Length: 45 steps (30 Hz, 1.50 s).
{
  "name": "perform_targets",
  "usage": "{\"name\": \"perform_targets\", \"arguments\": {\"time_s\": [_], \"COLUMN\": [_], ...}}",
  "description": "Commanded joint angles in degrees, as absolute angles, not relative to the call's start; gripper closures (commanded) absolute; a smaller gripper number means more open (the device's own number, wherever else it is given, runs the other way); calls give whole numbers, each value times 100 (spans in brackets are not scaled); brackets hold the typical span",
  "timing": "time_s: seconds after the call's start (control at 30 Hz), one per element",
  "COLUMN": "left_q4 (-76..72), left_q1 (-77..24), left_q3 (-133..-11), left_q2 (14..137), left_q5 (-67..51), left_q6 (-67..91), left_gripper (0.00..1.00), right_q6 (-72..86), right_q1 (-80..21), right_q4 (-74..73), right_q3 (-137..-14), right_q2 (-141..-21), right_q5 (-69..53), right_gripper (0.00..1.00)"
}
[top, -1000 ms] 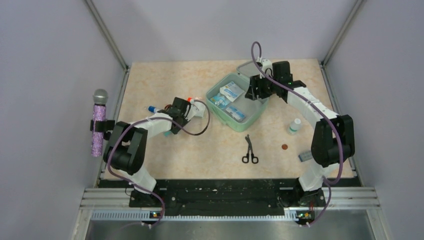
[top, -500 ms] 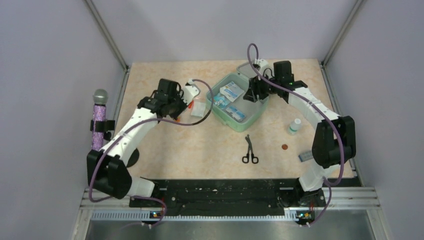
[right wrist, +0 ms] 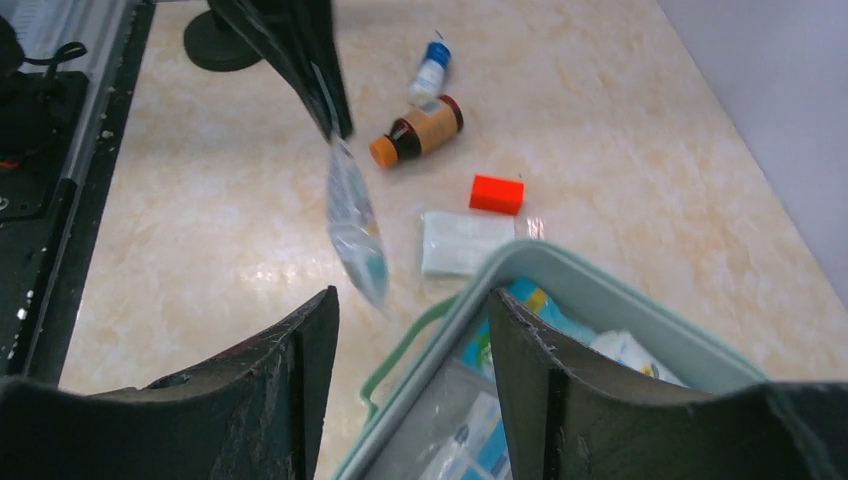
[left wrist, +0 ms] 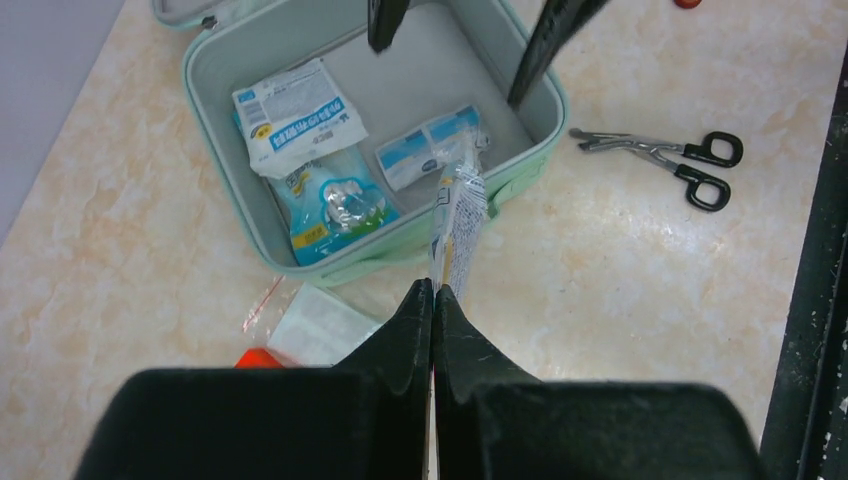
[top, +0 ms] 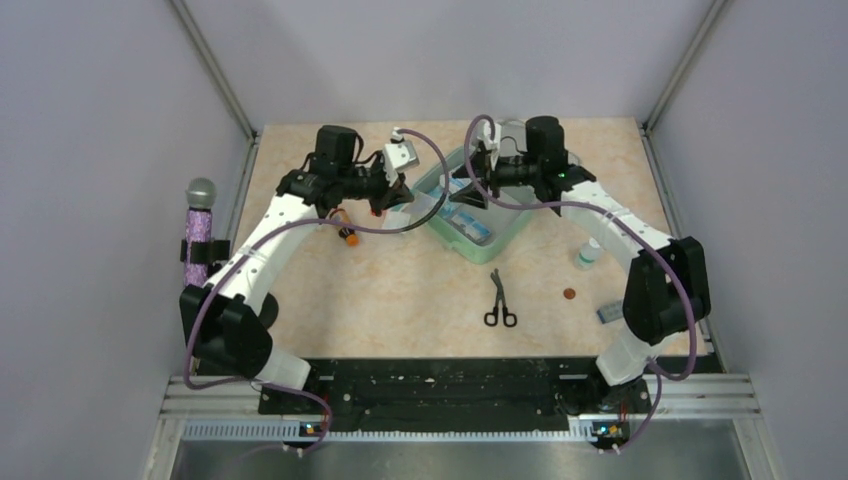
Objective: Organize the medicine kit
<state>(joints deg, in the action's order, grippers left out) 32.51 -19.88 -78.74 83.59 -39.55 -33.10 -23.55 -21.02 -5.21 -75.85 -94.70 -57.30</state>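
The medicine kit is a pale mint-green box lying open, with several blue-and-white packets inside. My left gripper is shut on the end of a thin clear packet, which hangs at the kit's near left wall. The same packet dangles from the left gripper in the right wrist view. My right gripper hovers open over the kit's rim, holding nothing. In the top view the left gripper and right gripper face each other across the kit's left side.
On the table left of the kit lie a white gauze packet, a small red box, a brown bottle and a blue-capped bottle. Black scissors, a white bottle and a coin lie to the right.
The left arm swung from the table's left side toward the kit, its jaws shut on the clear packet and it lifted. The right gripper moved left over the kit.
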Motion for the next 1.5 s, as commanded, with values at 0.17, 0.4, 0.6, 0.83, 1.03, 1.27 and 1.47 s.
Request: {"name": "perform_targets", "arguments": {"time_s": [0.17, 0.4, 0.6, 0.83, 1.03, 1.27, 1.47], "left_q4": [2249, 1815, 1559, 1697, 1679, 1770, 1781], "left_q1": [-2039, -2043, -2047, -2040, -1969, -1932, -1915], "left_q3": [-8174, -8018, -7866, -7839, -7605, -7257, -7114], "left_q2": [8466, 8386, 8356, 8294, 8064, 7899, 7788], "left_q5": [-4535, -4345, -4136, -3236, -1915, -1470, -1403], "left_q6": [-2991, -2693, -2495, -2398, -1777, -1117, -1083], "left_gripper": [100, 100, 100, 57, 40, 42, 42], "right_q6": [-2446, -2249, -2288, -2116, -2311, -2066, -2152], "right_q1": [-2653, -2661, -2650, -2432, -2171, -2260, -2718], "right_q4": [691, 762, 553, 24, -1085, -1865, -2219], "right_q3": [-7968, -7957, -7820, -7785, -7679, -7493, -7690], "right_q2": [-9916, -10013, -9892, -9704, -9490, -9770, -10394], "right_q5": [-6350, -6179, -5809, -5071, -2673, -399, 967], "right_gripper": [47, 67, 91, 100, 100, 100, 100]}}
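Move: The right hand's open fingers face the teal-and-white packet held by the left: its middle is some 8 cm left, 2 cm back and 3 cm below; from the left hand it's 4 cm right, 1 cm ahead and 3 cm below. Counted from the right hand, the green case's middle is about 11 cm ahead, 3 cm right and 20 cm down; inside, the small blue-white pack lies 6 cm ahead, 3 cm right. The right hand reaches about 5 cm left to the packet's free end and shuts on it; only then do the left fingers open, letting go, and that hand draws off leftward about 6 cm, turning counter-clockwise. Holding the packet, the right hand swings some 15 cm right, 12 down and 6 forward over the case's near-right end, turning clockwise, fingertips tipping down. ##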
